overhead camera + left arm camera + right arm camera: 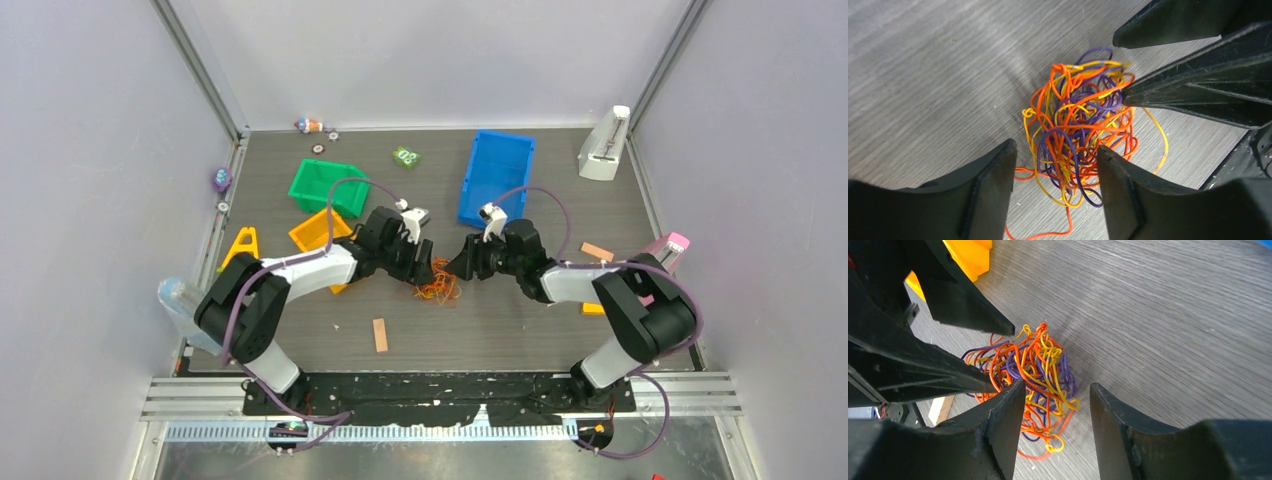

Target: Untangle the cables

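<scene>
The cables [437, 288] lie in one tangled heap of thin orange, yellow and purple strands on the grey table, between the two arms. My left gripper [1055, 146] is open and low over the heap [1083, 130], with the near loops lying between its fingers. My right gripper [1058, 385] is open on the opposite side, the edge of the heap [1035, 370] against its left finger. In the left wrist view one of the right gripper's fingers [1198, 90] points its tip into the tangle. From above, the left gripper [420, 270] and right gripper [462, 266] face each other across the heap.
A blue bin [497, 175] stands behind the right arm; a green bin [325, 185] and an orange bin [318, 232] behind the left. A wooden block [380, 334] lies near the front, another [597, 251] at the right. A white device [604, 148] sits far right.
</scene>
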Controlling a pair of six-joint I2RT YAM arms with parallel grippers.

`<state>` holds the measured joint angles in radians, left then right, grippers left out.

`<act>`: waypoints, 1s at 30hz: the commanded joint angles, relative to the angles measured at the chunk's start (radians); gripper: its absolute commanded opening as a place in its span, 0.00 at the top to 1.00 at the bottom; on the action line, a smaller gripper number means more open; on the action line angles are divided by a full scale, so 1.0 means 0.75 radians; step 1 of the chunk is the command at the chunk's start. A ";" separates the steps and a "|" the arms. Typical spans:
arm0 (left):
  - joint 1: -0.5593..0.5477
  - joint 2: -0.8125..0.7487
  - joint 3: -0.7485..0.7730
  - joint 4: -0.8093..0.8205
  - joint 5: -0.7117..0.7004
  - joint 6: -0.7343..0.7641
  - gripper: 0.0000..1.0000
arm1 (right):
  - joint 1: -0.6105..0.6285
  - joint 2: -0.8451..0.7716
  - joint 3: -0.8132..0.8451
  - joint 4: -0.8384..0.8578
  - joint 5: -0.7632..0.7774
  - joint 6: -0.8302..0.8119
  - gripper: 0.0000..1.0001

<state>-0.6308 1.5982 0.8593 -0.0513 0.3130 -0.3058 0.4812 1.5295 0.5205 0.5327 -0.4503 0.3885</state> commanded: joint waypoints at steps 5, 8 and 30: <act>0.021 0.099 0.048 -0.063 0.194 0.009 0.49 | 0.062 0.144 0.132 0.046 -0.072 0.052 0.68; 0.042 0.090 0.027 -0.010 0.268 -0.011 0.72 | 0.068 0.120 0.115 0.058 -0.052 0.052 0.87; 0.197 -0.627 -0.508 0.370 -0.359 -0.143 1.00 | -0.003 -0.726 -0.220 -0.395 1.435 0.195 0.95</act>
<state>-0.5030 1.1591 0.5102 0.2131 0.1719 -0.4179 0.5095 1.0332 0.3901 0.2813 0.3496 0.5091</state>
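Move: The cable tangle lies between the two hands: from the left hand about 3 cm to the right, 3 cm back and 3 cm below; from the right hand about 3 cm to the left, 4 cm back and 3 cm below. The orange bin sits some 19 cm left and 4 cm ahead of the left hand, the wooden block 9 cm left and 14 cm back of it. The blue bin is about 9 cm right and 17 cm ahead of the right hand. Both hands dip, pinch the cable tangle, lift some 8 cm and draw about 20 cm farther apart. ##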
